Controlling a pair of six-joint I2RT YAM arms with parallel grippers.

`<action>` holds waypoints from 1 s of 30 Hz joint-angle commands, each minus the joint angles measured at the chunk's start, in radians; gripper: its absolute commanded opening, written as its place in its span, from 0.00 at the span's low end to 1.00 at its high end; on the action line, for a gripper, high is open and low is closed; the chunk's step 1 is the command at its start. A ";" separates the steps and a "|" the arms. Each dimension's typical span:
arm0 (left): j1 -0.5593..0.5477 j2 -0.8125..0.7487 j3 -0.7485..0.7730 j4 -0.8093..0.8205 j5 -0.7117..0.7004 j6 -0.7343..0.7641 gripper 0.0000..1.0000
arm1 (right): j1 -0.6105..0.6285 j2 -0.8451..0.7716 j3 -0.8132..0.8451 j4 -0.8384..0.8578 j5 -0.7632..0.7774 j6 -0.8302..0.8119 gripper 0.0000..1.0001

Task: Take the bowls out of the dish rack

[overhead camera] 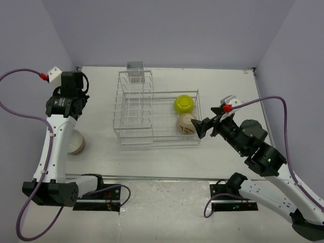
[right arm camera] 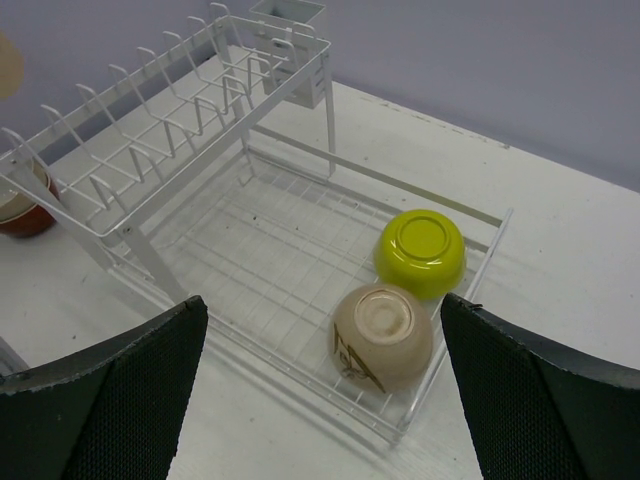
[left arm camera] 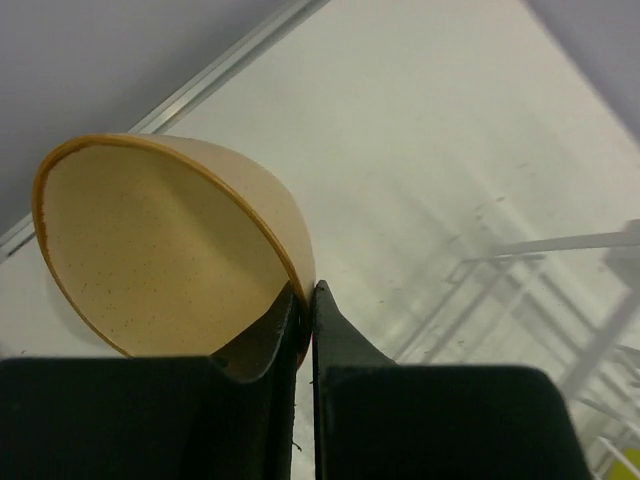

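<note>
The white wire dish rack [overhead camera: 135, 109] stands mid-table. In its basket section two bowls lie upside down: a yellow-green bowl [overhead camera: 184, 104] [right arm camera: 421, 252] and, nearer, a beige bowl with a brown mark [overhead camera: 186, 124] [right arm camera: 383, 336]. My right gripper [overhead camera: 206, 127] [right arm camera: 320, 300] hovers open at the rack's right end, jaws wide on either side of the beige bowl and apart from it. My left gripper [left arm camera: 305, 295] is shut on the rim of a cream bowl with an orange edge [left arm camera: 150, 250], raised over the table's left side. That bowl is hidden under the gripper [overhead camera: 73, 83] in the top view.
A stack of bowls, white and red [overhead camera: 77, 142] [right arm camera: 25, 205], sits on the table left of the rack, under the left arm. A small grey cup holder [overhead camera: 135, 68] hangs at the rack's far end. Walls close in on the back and sides.
</note>
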 commanded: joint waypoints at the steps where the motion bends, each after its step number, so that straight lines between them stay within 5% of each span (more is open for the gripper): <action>1: 0.103 -0.059 -0.082 -0.006 0.015 0.086 0.00 | 0.002 -0.004 0.011 0.009 -0.026 0.012 0.99; 7: 0.195 -0.054 -0.266 0.070 0.103 0.086 0.00 | 0.002 -0.010 0.007 0.006 -0.036 0.015 0.99; 30: 0.333 0.017 -0.429 0.137 0.157 0.126 0.00 | 0.004 -0.030 -0.002 0.014 -0.034 0.018 0.99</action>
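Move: Back and to the left of the left hand, which still pinches the tan bowl by its rim, the bowl stack stands on the table, about 9 cm back, 14 cm left and 25 cm below. The rack's upper tier, now empty, lies some 22 cm to this hand's right, 2 cm farther out and about 8 cm below. From the right hand the stack is roughly 62 cm left, about level in reach and 29 cm down. Lowering the tan bowl towards the stack, the left hand sinks about 16 cm while drawing back and swinging left by 6 or 7 cm each, quickly at first and then easing into a slow descent. The wrist tips the fingers some 20 degrees further down and turns slightly counter-clockwise; they keep their pinch on the rim. ##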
